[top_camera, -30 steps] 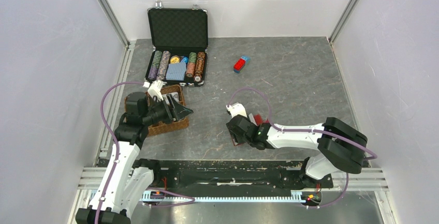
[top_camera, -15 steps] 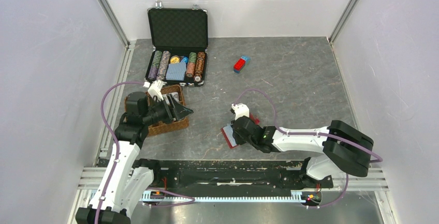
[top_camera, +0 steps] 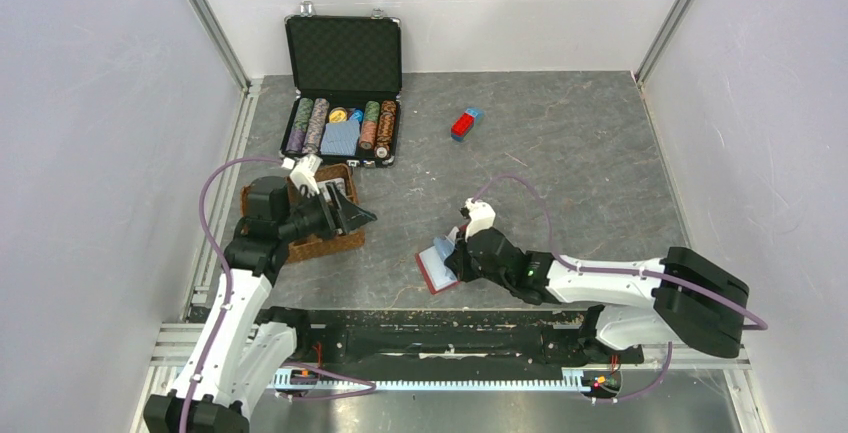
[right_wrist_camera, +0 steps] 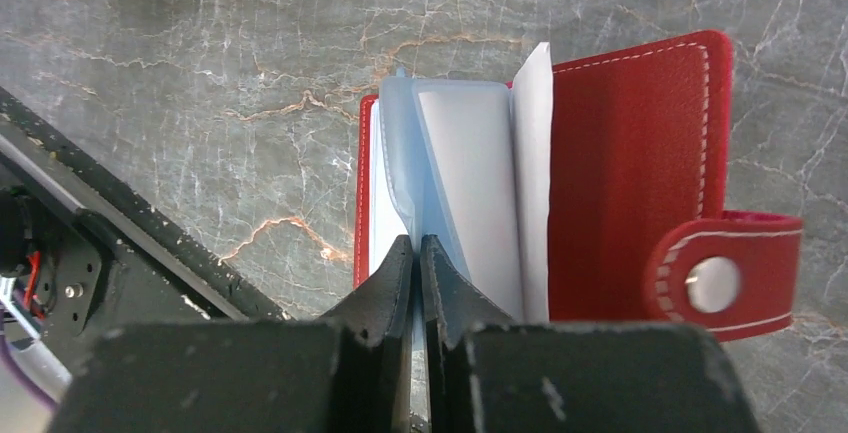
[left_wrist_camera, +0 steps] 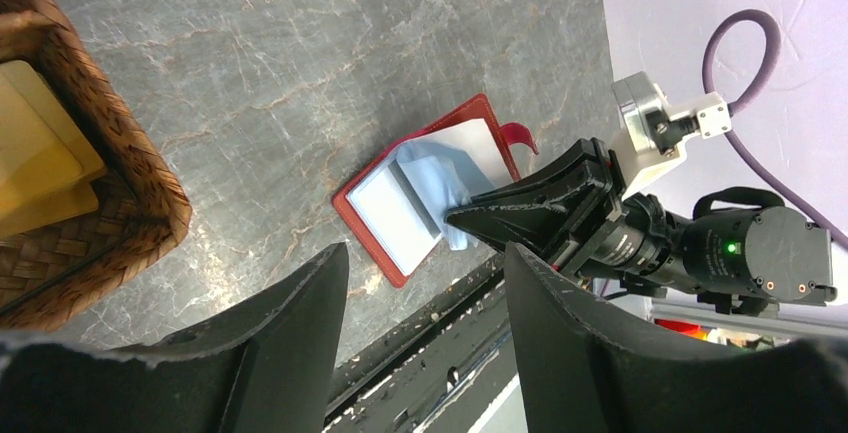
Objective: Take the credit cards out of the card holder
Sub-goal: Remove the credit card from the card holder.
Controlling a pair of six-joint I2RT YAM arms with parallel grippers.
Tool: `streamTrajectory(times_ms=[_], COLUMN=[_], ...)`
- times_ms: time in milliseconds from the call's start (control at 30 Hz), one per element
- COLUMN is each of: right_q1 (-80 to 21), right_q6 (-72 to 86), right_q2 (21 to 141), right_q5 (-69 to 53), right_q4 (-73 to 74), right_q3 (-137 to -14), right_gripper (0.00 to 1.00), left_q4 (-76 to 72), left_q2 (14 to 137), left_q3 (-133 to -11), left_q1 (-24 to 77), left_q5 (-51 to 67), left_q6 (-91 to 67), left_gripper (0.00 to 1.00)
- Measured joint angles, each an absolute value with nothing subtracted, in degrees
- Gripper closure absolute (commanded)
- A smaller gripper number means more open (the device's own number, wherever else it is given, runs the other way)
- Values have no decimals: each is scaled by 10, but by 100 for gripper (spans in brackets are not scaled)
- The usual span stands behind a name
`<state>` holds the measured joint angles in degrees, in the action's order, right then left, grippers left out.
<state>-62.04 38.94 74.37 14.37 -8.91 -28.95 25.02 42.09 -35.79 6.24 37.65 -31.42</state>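
Note:
The card holder (right_wrist_camera: 640,143), a dark red wallet with a snap tab, lies open on the grey table near the front edge; it also shows in the top view (top_camera: 431,275) and the left wrist view (left_wrist_camera: 352,211). A pale blue plastic sleeve stands up from its left half, beside a white inner leaf (right_wrist_camera: 532,133). My right gripper (right_wrist_camera: 415,245) is shut on the edge of the pale blue sleeve (left_wrist_camera: 432,175), which bends upward. My left gripper (left_wrist_camera: 425,253) hangs open and empty above the table, beside the basket, looking at the wallet.
A wicker basket (top_camera: 322,241) holding yellowish items sits under the left arm. An open black case (top_camera: 343,125) of poker chips stands at the back. A small red-and-blue block (top_camera: 465,123) lies at the back centre. The black front rail (top_camera: 440,325) runs just below the wallet.
My right gripper has closed on the pale blue sleeve and risen a little, and the wallet has come left. The left arm has barely moved.

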Motion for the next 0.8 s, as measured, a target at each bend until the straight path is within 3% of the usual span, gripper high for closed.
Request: streamTrajectory(times_ms=[167,400,800], right_q1=[-607,-569,-507], right_q6=[419,462,495], right_q2=[715,672,574], right_q5=[125,75,37], right_q4=[-133,-206,-262], right_q3=[-241,-158,-44], right_gripper=[95,95,95], left_q4=[250,258,199], left_q2=[444,478,550], left_q3=[-358,-366,-359], left_q1=[111,254,379], left_q5=[372,306,229], left_q6=[-314,-319,-389], left_gripper=[35,34,34])
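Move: The right hand already grips a blue card sleeve; the middle of the open card holder lies about 3 cm ahead of that hand, level sideways and some 5 cm below. From the left hand the holder is about 17 cm right, 7 cm back and 17 cm lower; the basket lies roughly 14 cm to this hand's left and 2 cm ahead, the chip case some 20 cm ahead and 6 cm left, both about 15 cm below. Still pinching the sleeve, the right hand drags the holder 6 cm right; the left follows 9 cm, sinking. ##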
